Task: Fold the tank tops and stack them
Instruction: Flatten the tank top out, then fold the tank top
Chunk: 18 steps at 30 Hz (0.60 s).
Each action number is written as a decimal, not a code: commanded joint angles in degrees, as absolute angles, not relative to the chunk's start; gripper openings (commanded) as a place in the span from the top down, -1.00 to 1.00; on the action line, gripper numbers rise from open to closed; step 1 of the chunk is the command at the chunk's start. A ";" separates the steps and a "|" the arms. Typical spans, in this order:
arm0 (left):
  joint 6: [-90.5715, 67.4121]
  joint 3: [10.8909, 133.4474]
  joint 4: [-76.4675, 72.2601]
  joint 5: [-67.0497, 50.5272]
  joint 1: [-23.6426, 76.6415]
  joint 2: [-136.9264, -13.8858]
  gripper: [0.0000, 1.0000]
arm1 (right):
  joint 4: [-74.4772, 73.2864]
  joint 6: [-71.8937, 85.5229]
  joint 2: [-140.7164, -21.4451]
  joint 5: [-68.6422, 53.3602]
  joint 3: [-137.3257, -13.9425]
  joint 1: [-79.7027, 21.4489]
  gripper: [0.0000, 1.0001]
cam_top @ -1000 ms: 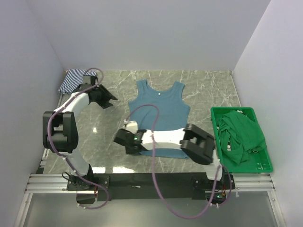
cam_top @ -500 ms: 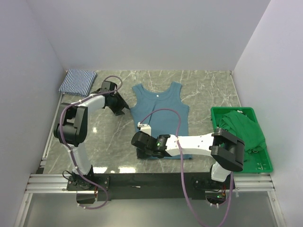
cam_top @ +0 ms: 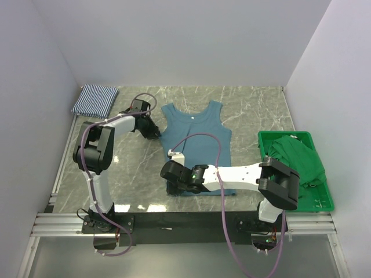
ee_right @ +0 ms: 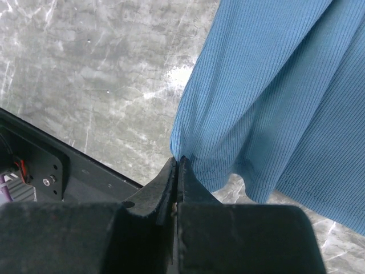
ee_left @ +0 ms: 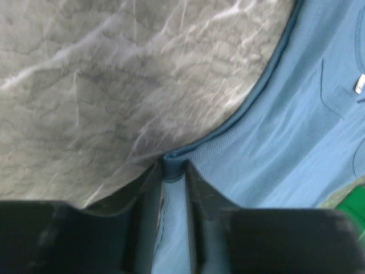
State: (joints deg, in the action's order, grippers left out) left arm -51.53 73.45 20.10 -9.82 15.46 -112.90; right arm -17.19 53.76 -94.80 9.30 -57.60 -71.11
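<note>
The teal tank top [cam_top: 197, 130] lies flat on the marble table, neck toward the back wall. My left gripper [cam_top: 152, 132] sits at its left armhole edge. In the left wrist view the left gripper [ee_left: 174, 168] pinches a bunched fold of the teal cloth [ee_left: 296, 131] between its narrow jaws. My right gripper [cam_top: 173, 184] is at the bottom left hem corner. In the right wrist view the right gripper [ee_right: 179, 160] is shut, with the corner of the ribbed cloth [ee_right: 274, 85] caught at its tips and lifted slightly. The striped tank top [cam_top: 95, 98] lies folded at the back left corner.
A green crate [cam_top: 322, 200] stands at the right edge of the table, holding crumpled green cloth [cam_top: 298, 159]. White walls close in the left, back and right sides. The black rail with the arm bases [cam_top: 185, 223] runs along the near edge.
My left gripper swung right from beside the striped top to the teal top's left armhole and closed on its edge. The right arm shifted right and rose a little.
</note>
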 commanded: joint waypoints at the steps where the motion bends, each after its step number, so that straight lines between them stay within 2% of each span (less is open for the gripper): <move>1: -50.19 76.37 22.23 -5.63 15.82 -114.87 0.52 | -16.87 54.05 -93.95 9.23 -60.64 -71.28 1.00; 3: -50.01 77.51 23.20 -3.61 15.73 -115.57 0.63 | -17.75 54.05 -94.57 9.05 -61.78 -71.37 1.00; 4: -50.01 78.74 23.73 -2.99 15.82 -115.84 0.88 | -17.93 54.14 -95.27 8.36 -62.31 -71.37 1.00; 5: -49.92 79.45 24.77 -1.94 15.82 -116.19 0.99 | -18.10 54.23 -95.62 7.91 -63.45 -71.37 1.00; 18: -47.29 90.00 32.08 2.02 9.85 -119.18 0.99 | -16.44 55.46 -110.38 -1.13 -80.68 -71.37 1.00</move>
State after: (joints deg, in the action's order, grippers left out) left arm -49.08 87.18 30.76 -0.75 11.92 -118.80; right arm -17.89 54.52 -108.07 3.22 -76.90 -70.98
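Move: The edge of the blue tank top under its left armhole lies right between the left hand's half-open fingers, the shirt's middle some 15 cm right and 6 cm back. The folded striped top is about 16 cm ahead and 26 cm left of that hand. The right hand, a few centimetres over the table, already holds the bottom-left hem corner; open table for it lies roughly 9 cm left, the pinched armhole edge 25 cm ahead and 4 cm left, and the shirt's middle 19 cm ahead and 11 cm right. Leftward, gathering speed, the right hand draws the already pinched hem corner about 9 cm over the bare table, rising a little early on. The left hand shuts its fingers on the edge below the armhole and pulls that outward too, first mainly forward, then more to the left, some 4 to 5 cm each way, with a slight roll of the wrist. ##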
